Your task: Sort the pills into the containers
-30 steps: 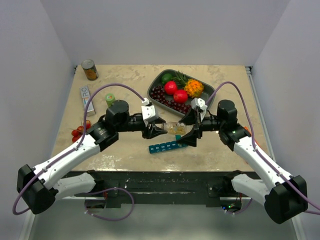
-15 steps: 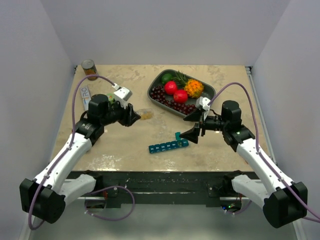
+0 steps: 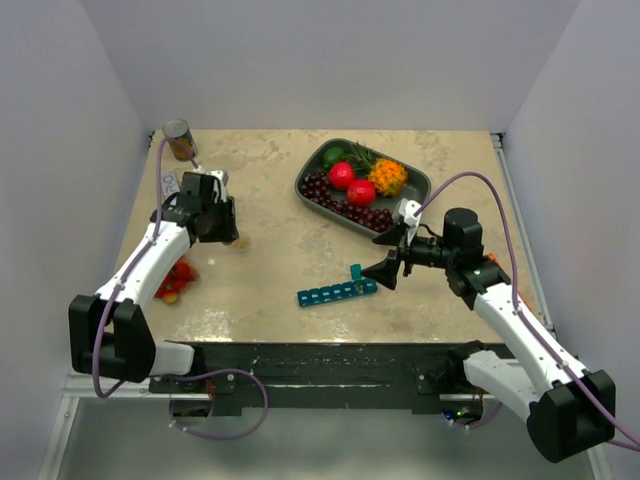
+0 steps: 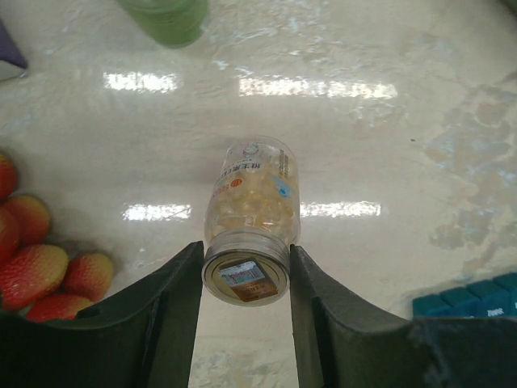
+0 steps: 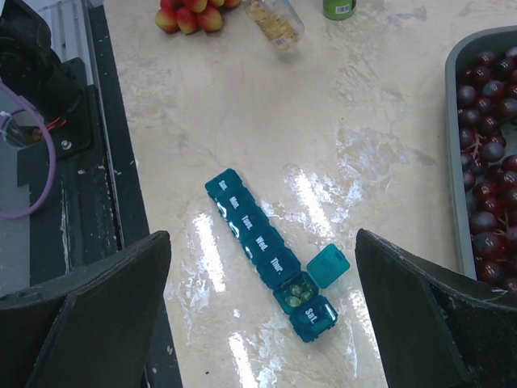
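Note:
The pills (image 4: 252, 202) are tan pieces inside a small clear bottle (image 4: 250, 230), and my left gripper (image 4: 246, 279) is shut on the bottle's capped end. In the top view that left gripper (image 3: 231, 238) holds the bottle (image 3: 242, 241) low over the table at the left. The containers (image 3: 338, 292) are a teal organiser strip near the front centre. One lid (image 5: 328, 266) stands open over a compartment that holds a few pills (image 5: 296, 290); the other lids (image 5: 257, 236) are down. My right gripper (image 5: 262, 319) hangs open above the strip, in the top view (image 3: 386, 256) just right of it.
Strawberries (image 3: 174, 279) lie by the left arm. A green bottle (image 4: 166, 14) stands just beyond the held bottle. A can (image 3: 180, 140) and a white box (image 3: 169, 183) sit at the back left. The grey fruit tray (image 3: 421, 183) with cherries (image 5: 485, 162) is at the back right.
My left arm has swung from above the organiser to the left side of the table, carrying the bottle. The right gripper drew back to the right, and one lid now stands open.

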Action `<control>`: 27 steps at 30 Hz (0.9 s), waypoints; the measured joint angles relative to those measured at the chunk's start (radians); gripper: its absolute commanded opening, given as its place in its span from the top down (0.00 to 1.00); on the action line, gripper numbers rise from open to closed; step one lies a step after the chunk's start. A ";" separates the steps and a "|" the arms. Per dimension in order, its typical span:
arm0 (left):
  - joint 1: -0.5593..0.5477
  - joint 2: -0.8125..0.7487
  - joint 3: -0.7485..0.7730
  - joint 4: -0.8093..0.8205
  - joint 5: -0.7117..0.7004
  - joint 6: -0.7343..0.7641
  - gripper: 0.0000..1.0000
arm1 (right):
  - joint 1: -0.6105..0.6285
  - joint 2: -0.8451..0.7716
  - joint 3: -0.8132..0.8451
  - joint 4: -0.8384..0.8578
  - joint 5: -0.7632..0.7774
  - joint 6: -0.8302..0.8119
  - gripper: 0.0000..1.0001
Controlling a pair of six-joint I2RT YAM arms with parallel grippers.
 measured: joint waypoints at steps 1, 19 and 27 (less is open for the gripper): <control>0.003 0.012 0.007 -0.010 -0.018 -0.001 1.00 | 0.000 -0.001 -0.002 0.000 0.002 0.000 0.01; 0.033 0.339 0.251 -0.123 -0.122 0.048 0.32 | 0.000 -0.013 -0.010 0.000 0.002 -0.003 0.01; 0.035 0.274 0.292 -0.145 -0.084 0.071 0.31 | 0.000 0.008 -0.001 -0.039 0.010 -0.026 0.02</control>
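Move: In the left hand, the pill bottle is still held by its lid; the free spot where it will stand lies about 4 cm ahead, 3 cm left and, at the bottle's mid-height, 7 cm below. The green can is roughly 12 cm ahead and 5 cm left, the purple box 12 cm ahead and 16 cm left, the red fruits 5 cm back and 15 cm left. From the right hand that spot is about 13 cm ahead, 36 cm left, 15 cm down. Carrying the tilted bottle towards the clear patch short of the green can, the left hand goes about 4.5 cm forward, with some 3 cm each of left and down, and tips some 10 degrees nearer vertical to stand it up. There the fingers open moderately and let go of the lid; the hand then rises straight up about 3 cm. ##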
